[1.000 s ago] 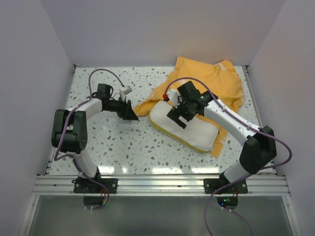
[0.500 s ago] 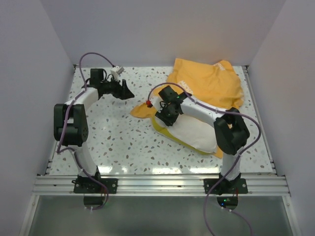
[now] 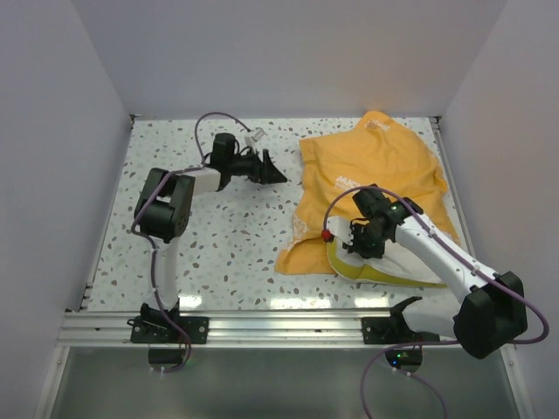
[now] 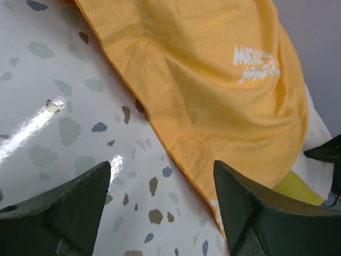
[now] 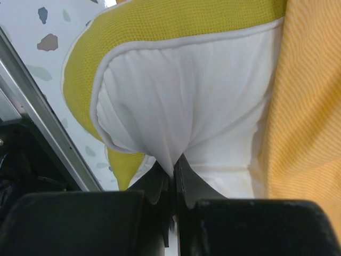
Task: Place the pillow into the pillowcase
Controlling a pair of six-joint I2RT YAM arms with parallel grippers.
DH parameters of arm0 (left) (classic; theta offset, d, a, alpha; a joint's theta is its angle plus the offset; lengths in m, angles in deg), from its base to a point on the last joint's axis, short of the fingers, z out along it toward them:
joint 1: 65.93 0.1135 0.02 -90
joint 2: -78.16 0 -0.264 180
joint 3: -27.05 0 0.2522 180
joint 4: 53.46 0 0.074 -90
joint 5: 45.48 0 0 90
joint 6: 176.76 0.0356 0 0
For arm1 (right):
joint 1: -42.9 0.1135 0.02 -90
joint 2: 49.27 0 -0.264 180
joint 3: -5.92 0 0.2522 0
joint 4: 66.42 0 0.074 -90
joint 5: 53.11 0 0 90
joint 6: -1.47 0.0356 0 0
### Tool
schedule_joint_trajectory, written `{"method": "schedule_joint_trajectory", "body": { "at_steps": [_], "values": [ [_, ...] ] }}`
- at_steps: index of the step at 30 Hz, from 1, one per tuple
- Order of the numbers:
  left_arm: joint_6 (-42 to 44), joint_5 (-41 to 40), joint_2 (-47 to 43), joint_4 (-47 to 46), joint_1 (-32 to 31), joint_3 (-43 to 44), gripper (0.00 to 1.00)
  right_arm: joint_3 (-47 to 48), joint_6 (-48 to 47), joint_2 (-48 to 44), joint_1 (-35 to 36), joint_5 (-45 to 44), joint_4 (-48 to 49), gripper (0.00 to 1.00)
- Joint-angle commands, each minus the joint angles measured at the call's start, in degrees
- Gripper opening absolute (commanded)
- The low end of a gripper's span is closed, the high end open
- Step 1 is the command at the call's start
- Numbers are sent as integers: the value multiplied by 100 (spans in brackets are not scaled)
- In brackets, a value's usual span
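The orange-yellow pillowcase point(image 3: 367, 179) lies spread at the back right of the table, behind the pillow point(image 3: 397, 262). The pillow's white top and its yellow-green strip point(image 3: 354, 271) show along its whole length by the front edge. My right gripper point(image 3: 362, 240) is shut on a pinch of the pillow's white fabric point(image 5: 176, 154); the yellow-green strip point(image 5: 176, 21) curves above it, with the pillowcase point(image 5: 309, 122) on the right. My left gripper point(image 3: 275, 175) stands open just left of the pillowcase's left edge point(image 4: 176, 160), holding nothing; its fingers point(image 4: 80, 202) are wide apart over the speckled tabletop.
White walls close in the table on the left, back and right. An aluminium rail point(image 3: 279, 327) runs along the near edge, close to the pillow's end. Speckled tabletop point(image 3: 201, 253) shows to the left of the cloth.
The right gripper has shut on the pillow and pulled it toward the near right; the pillowcase has shifted with it. The left arm swung toward the back, up to the pillowcase, opening wider.
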Motion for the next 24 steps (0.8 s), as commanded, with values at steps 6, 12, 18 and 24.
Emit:
{"method": "schedule_joint_trajectory", "body": {
  "at_steps": [6,12,18,24],
  "values": [
    [-1661,-660,863,-1853,-600,163,85,-105,0,-278,-20,1,105,0],
    [-2152,-704,1426,-2161,-1065,461,84,-228,193,-612,-38,106,299,0],
    [-3198,-126,1743,-2766,-1250,192,58,-377,518,-639,-73,107,887,0],
    [-3129,613,595,-2750,-1259,-1152,6,-448,905,-586,-91,238,1573,0]
  ]
}}
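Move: The left hand hovers with open fingers. The pillowcase's left edge that it goes for is about 10 cm to its right, 8 cm back and some 7 cm lower. The pillowcase's loose near flap lies about 9 cm right and 22 cm back, and the pillow some 30 cm right and 25 cm back. From the right hand, which already holds the pillow by its left part, that edge is about 15 cm left, 12 cm ahead and 6 cm lower. Rightward and down, the left hand sweeps about 11 cm towards the pillowcase's left edge, then draws back some 7 cm while sinking a little more, its wrist rolling about 20 degrees. The fingers shut from wide open during that backward draw, pinching at the orange cloth by the edge. The right hand stays nearly in place, still gripping the pillow and tilting slightly. ##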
